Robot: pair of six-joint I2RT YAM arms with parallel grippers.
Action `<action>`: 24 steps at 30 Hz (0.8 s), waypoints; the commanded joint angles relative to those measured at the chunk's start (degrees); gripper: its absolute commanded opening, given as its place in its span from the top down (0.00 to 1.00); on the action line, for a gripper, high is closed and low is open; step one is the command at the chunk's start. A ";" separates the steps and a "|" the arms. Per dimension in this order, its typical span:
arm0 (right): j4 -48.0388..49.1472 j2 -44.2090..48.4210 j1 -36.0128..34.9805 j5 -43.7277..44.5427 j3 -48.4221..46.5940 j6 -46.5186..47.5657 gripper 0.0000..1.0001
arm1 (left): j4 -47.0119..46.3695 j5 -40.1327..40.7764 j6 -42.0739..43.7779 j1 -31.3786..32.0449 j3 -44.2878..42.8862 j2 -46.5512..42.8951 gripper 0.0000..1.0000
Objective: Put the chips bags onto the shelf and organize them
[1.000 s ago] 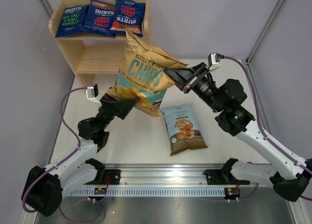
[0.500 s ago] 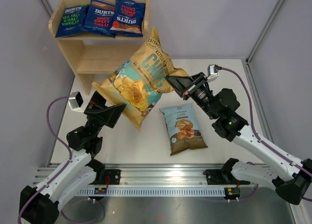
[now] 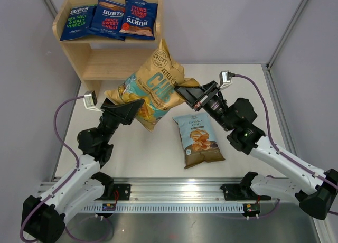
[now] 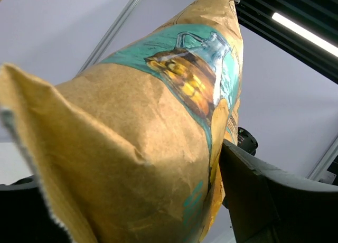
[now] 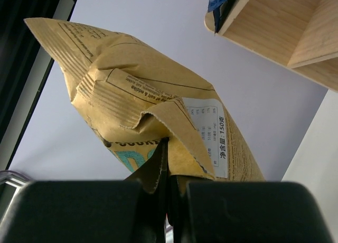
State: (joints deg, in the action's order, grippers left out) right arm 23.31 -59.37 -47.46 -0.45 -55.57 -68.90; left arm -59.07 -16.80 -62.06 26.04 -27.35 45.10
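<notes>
The yellow chips bag [image 3: 150,90] hangs tilted in the air in front of the shelf [image 3: 105,63]. My right gripper [image 3: 182,90] is shut on its crimped edge [image 5: 158,148]. My left gripper [image 3: 129,108] stands open below the bag's lower left end; the bag [image 4: 148,148] fills the gap and touches the right finger [image 4: 264,195]. Three dark-blue bags [image 3: 108,18] lie side by side on the shelf's top tier. The light-blue-and-brown Cassava bag [image 3: 199,140] lies flat on the table, below my right gripper.
The shelf's lower tier [image 3: 108,68] holds nothing. Grey walls close in the table on the left, back and right. A metal rail [image 3: 174,201] with both arm bases runs along the near edge.
The right gripper has swung the yellow bag down and to the left, tilting it. The left gripper drew back off the bag, then came up under its lower end again.
</notes>
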 commanded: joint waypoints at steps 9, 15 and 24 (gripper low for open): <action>-11.17 6.28 -1.84 10.89 0.47 11.94 0.42 | 10.53 5.01 3.87 0.41 0.28 -8.00 0.53; -17.94 10.24 -1.84 18.46 -0.06 17.66 0.22 | 27.93 8.61 8.44 0.32 1.34 -17.58 0.57; -22.60 14.63 -1.76 23.73 -0.24 21.53 0.20 | 67.11 23.62 7.93 0.24 -4.27 -27.60 0.61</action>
State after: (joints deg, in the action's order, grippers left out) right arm 2.24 -46.81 -48.86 18.39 -54.94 -50.48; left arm -7.75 -3.33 -53.89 26.20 -26.65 19.62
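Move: The kettle chips bag hangs between the hands. Its middle is about 7 cm ahead, 9 cm right and 5 cm above the left hand, whose open fingers straddle its bottom end. The right hand pinches its top end, the middle some 12 cm left, 3 cm ahead and 2 cm up. From the left hand, the shelf's empty lower board is roughly 44 cm ahead, 11 cm left and 20 cm down; the cassava bag is 7 cm ahead, 32 cm right and 42 cm down. The left fingers close onto the kettle bag's bottom end while the right hand opens wide and releases the top end, backing off about 7 cm to the right and a little down as it turns clockwise. Gripping the bag, the left hand sinks some 9 cm with gathering speed and shifts about 5 cm left, tipping its upward-pointing fingers down by some 20 degrees and turning counter-clockwise. ##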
